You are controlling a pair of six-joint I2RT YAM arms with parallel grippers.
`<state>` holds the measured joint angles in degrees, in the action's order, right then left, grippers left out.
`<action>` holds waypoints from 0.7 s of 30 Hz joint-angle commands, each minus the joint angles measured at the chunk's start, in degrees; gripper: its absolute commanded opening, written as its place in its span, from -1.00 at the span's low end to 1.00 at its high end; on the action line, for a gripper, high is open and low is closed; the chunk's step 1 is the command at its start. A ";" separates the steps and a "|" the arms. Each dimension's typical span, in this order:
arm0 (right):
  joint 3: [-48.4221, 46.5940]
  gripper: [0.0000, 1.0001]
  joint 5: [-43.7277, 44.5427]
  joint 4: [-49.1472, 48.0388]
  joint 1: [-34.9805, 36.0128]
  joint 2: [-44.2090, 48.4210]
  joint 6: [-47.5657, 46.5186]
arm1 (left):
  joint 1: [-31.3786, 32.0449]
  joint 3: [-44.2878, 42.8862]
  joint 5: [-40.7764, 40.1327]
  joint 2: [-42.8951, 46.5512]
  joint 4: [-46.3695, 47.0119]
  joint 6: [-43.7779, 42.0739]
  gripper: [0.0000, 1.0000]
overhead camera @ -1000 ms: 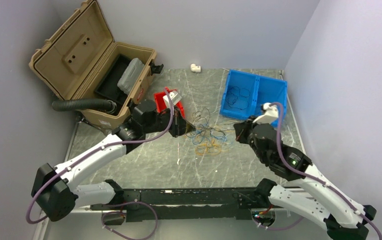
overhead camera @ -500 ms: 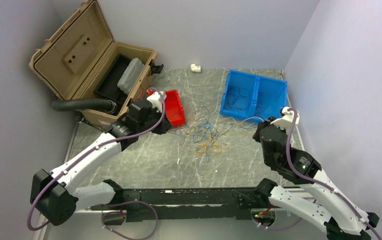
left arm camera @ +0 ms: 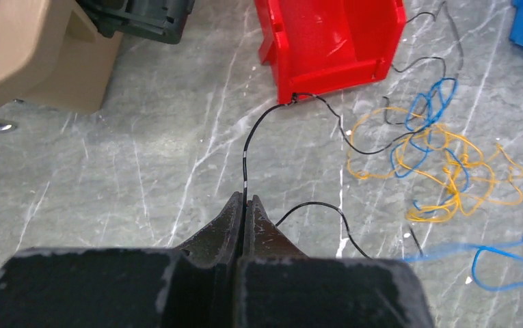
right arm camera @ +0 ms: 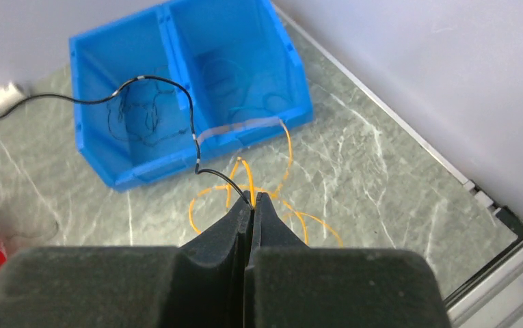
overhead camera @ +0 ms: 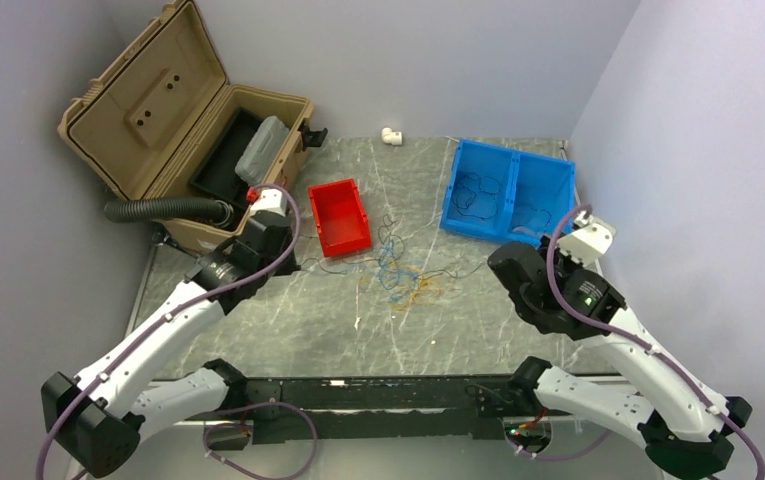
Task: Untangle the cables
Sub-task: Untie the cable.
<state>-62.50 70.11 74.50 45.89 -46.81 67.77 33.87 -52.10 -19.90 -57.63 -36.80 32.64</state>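
Note:
The cables (overhead camera: 408,275) lie as a loose tangle of orange, blue and dark strands on the grey table between the two arms; the left wrist view shows this tangle (left arm camera: 436,157) to the right. My left gripper (left arm camera: 245,199) is shut on one black cable (left arm camera: 246,154), which runs past the red bin's corner into the tangle. In the top view the left gripper (overhead camera: 291,263) sits left of the tangle. My right gripper (right arm camera: 253,198) is shut on another black cable (right arm camera: 156,80) that arcs over the blue bin. An orange cable is pinched in its tips too, hanging in loops. The right gripper (overhead camera: 495,266) is right of the tangle.
A red bin (overhead camera: 338,215) stands just behind the tangle. A blue two-compartment bin (overhead camera: 508,190) at the back right holds thin dark and blue wires. An open tan case (overhead camera: 178,130) and a black ribbed hose (overhead camera: 158,208) fill the back left. A white fitting (overhead camera: 391,135) lies by the wall.
Both arms have drawn apart, the left gripper leftward and the right gripper rightward, each still pinching a black cable. The tangle has been stretched out and flattened.

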 commanded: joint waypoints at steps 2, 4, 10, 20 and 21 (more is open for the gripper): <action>5.31 -1.00 -10.56 -23.92 -0.11 5.56 -26.35 | -0.15 1.59 8.76 2.87 7.31 -4.07 -1.00; 9.04 -0.73 -21.09 -36.71 -0.12 9.18 -37.19 | -0.13 2.92 17.21 3.93 11.62 -6.19 -1.00; 11.97 0.50 -44.20 -45.95 -0.11 12.06 -48.23 | -0.15 4.38 30.94 5.43 19.19 -9.34 -1.00; 11.70 0.86 -54.55 -45.99 -0.26 -5.81 -47.37 | -0.16 2.01 35.84 5.46 17.25 -11.25 -1.00; 12.24 0.86 -55.62 -47.19 -0.22 -7.33 -46.93 | -0.17 2.00 35.83 5.81 17.01 -11.40 -1.00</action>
<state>-51.24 19.94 31.97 45.78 -50.17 21.30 33.78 -47.59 13.41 -53.36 -20.82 23.07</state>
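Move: My left hand keeps a black cable pinched; the cable tangle it runs to lies about 26 cm to its right, 2 cm ahead and some 18 cm below. The red bin sits about 14 cm ahead of that hand, 9 cm to its right and 15 cm down. From my right hand, also shut on a black cable, the tangle is about 22 cm left, 7 cm ahead and 27 cm below; the blue bin lies some 27 cm ahead, 3 cm right and 24 cm down. I open my right hand wide and let go of the black cable, sweeping about 18 cm left towards the tangle, turning some 55 degrees counter-clockwise and finally sinking about 5 cm with the fingers tipping down. My left hand keeps its pinch and carries its cable about 9 cm right, rising and easing back a little as it turns clockwise. ##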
